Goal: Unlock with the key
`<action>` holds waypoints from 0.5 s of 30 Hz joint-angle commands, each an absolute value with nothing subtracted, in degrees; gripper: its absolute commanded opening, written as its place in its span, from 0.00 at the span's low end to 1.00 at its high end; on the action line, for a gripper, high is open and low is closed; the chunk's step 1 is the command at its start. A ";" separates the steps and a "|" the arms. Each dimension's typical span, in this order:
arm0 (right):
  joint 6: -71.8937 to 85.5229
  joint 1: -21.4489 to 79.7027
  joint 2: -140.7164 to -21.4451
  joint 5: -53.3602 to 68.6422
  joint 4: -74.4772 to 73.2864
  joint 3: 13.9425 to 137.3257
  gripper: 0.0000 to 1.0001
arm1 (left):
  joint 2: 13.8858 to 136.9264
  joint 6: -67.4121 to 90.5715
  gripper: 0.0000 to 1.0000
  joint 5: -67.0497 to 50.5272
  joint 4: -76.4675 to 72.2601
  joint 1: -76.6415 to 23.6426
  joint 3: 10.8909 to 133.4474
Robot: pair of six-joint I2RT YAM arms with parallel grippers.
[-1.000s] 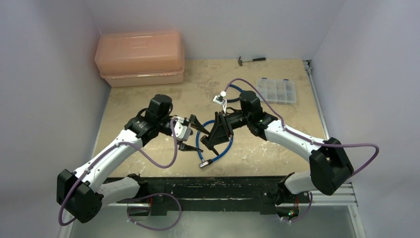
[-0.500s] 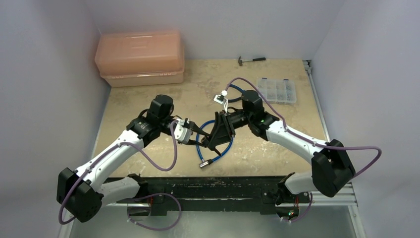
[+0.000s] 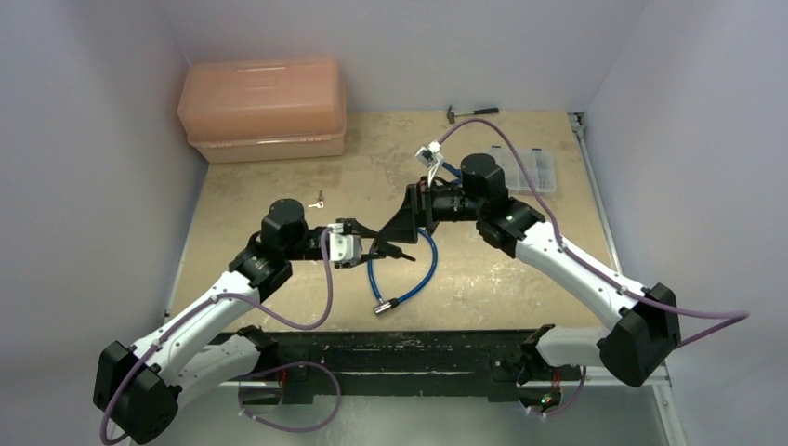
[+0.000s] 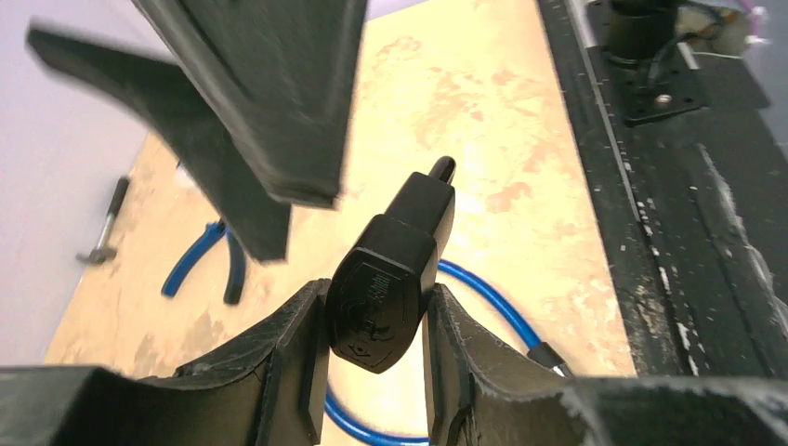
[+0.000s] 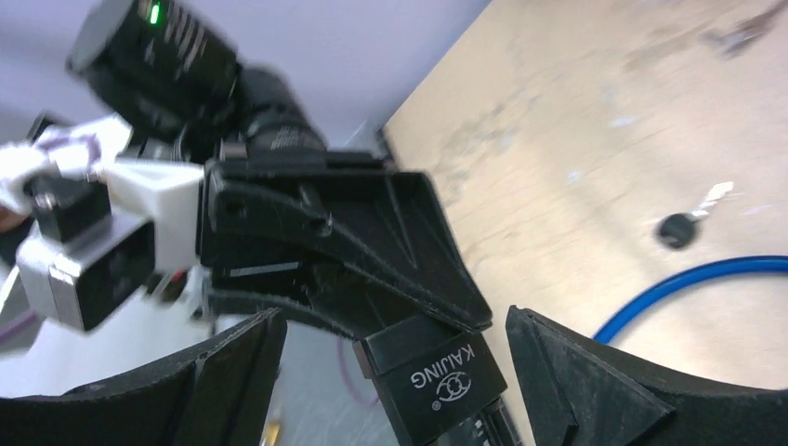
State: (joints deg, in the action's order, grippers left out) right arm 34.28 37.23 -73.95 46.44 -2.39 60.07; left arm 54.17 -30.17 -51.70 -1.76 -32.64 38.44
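The black object (image 4: 390, 269) is clamped at its body between the fingers of my left gripper (image 4: 372, 297), held above the table. In the right wrist view the same object (image 5: 437, 372), marked KAJING, sits between the wide-open fingers of my right gripper (image 5: 395, 321) without touching them. From above, the left gripper (image 3: 376, 246) and right gripper (image 3: 395, 240) meet over the blue cable (image 3: 409, 279). The key (image 3: 318, 199), tiny with a black head, lies loose on the table left of both grippers; it also shows as the key (image 5: 683, 226) beyond the cable.
An orange lidded box (image 3: 265, 107) stands at the back left. A small hammer (image 3: 472, 112) lies at the back edge, and a clear parts organizer (image 3: 530, 172) at the back right. Blue-handled pliers (image 4: 209, 265) lie behind the right gripper. The black rail (image 3: 400, 348) runs along the near edge.
My left gripper has shut on the black object. My right gripper has opened wide and moved up and toward the back of the table. The left arm has shifted, and the key now shows on the table.
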 commanded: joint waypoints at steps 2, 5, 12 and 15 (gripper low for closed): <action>34.39 37.35 -70.49 25.68 -9.88 63.17 0.99 | 52.57 -21.99 0.00 -41.39 -17.56 -32.59 36.41; 38.39 37.29 -70.82 19.01 -13.88 64.54 0.99 | 52.54 -17.97 0.00 -36.46 -23.60 -32.61 34.68; 59.21 38.26 -74.90 -2.61 -35.64 73.66 0.99 | 52.58 -16.14 0.00 -28.61 -33.18 -33.61 30.22; 68.24 39.64 -74.52 -5.01 -38.30 74.00 0.99 | 52.65 -19.59 0.00 -23.23 -33.02 -35.06 28.66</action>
State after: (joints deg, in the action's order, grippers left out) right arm 52.77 37.89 -75.37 4.99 -29.41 71.59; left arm 53.87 -18.04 -30.85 -22.79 -33.41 29.41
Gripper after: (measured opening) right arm 0.987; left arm 0.379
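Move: The right hand, already open, has the padlock about 3 cm to its left, 2 cm back and 3 cm lower. The black-headed key lies roughly 12 cm ahead, 12 cm left and 28 cm below. The silver keys lie some 15 cm beyond that key and 12 cm left of it; the blue cable loop centres about 6 cm ahead of the right hand, straight below. From the left hand, that black-headed key is about 13 cm ahead, 6 cm left, 23 cm down. Draw the wide-open right gripper clear of the padlock, about 8 cm forward and 5 cm to the right, sinking slightly towards the end. Swing its fingers clockwise by some 45 degrees from pointing left towards forward, dipping the tips. Keep the left fingers shut on the padlock and carry it about 5 cm forward, turning counter-clockwise. ##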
